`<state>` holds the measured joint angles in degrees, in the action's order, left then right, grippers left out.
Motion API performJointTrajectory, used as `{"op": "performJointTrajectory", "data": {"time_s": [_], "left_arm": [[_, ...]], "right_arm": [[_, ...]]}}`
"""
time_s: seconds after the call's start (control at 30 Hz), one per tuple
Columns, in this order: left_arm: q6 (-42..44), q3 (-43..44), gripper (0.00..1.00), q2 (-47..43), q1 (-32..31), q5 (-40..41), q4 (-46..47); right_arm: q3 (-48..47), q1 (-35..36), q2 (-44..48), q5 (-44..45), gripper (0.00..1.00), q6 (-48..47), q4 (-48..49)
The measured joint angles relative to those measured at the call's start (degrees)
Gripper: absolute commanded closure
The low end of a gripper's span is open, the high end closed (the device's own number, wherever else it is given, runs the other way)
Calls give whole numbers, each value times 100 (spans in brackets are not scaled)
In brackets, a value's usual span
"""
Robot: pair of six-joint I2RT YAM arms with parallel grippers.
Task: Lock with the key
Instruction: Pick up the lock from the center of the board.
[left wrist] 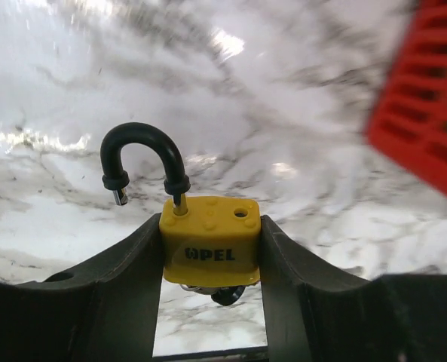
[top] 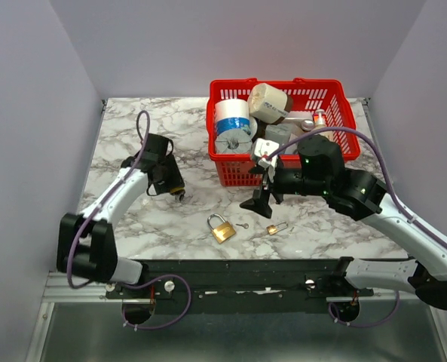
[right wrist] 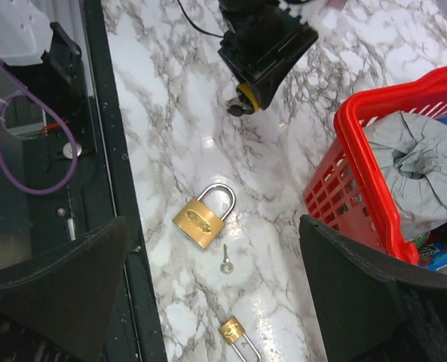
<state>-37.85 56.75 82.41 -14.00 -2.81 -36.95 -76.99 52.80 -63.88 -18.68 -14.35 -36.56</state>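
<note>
A yellow padlock (left wrist: 210, 241) with a black shackle (left wrist: 142, 151) swung open sits between the fingers of my left gripper (left wrist: 210, 260), which is shut on its body. A dark key head (left wrist: 228, 295) pokes out under the padlock. From above, that gripper (top: 176, 188) hangs over the left of the table. My right gripper (top: 261, 197) stands open above the table's middle with nothing between its fingers. Below it lie a large brass padlock (right wrist: 200, 219), a small loose silver key (right wrist: 225, 262) and a small brass padlock (right wrist: 232, 332) with its shackle closed.
A red basket (top: 231, 170) full of rolls and bottles stands at the back right, close beside my right gripper. The black rail of the arm bases (top: 238, 275) runs along the near edge. The brass padlocks (top: 222, 228) lie just ahead of that rail.
</note>
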Motion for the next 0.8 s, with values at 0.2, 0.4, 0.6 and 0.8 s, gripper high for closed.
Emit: {"op": "performJointTrajectory", "data": {"time_s": [0.2, 0.4, 0.6, 0.8], "left_arm": [[315, 302, 89, -1665, 0, 11, 669], [916, 400, 96, -2968, 0, 79, 1947], [345, 1029, 95, -3095, 4, -236, 2479], [-1088, 964, 96, -3141, 0, -815, 2975]], "right_arm": [[-444, 0, -225, 17, 0, 188, 92], [-1064, 0, -549, 63, 0, 407, 507], [-1169, 0, -610, 33, 0, 538, 1410], [-1104, 0, -868, 63, 1, 791, 2527]]}}
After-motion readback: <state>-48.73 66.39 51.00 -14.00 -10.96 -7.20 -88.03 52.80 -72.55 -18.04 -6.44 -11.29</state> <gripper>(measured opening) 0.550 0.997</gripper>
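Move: Already pinched in the left fingers, some 8 cm above the table, is the yellow lock; the right hand's open fingers are about 18 cm to its right, 13 cm back and 24 cm higher. From the right hand the lock lies 18 cm left, 13 cm ahead and 24 cm below. Also from the right hand: the gold padlock 5 cm left and 4 cm ahead, the loose key straight left-right and 5 cm ahead, both 32 cm below; the basket's middle 28 cm ahead, 11 cm right, 25 cm below. Rising fast, the left hand carries the lock up about 36 cm, drifting a few centimetres right late on, and tips from pointing down to roughly level, forward and somewhat right, its grip kept. The right hand climbs some 13 cm and goes left about 5 cm and a little forward, still wide open, its fingers levelling, so that it closes in on the lock without touching it. ##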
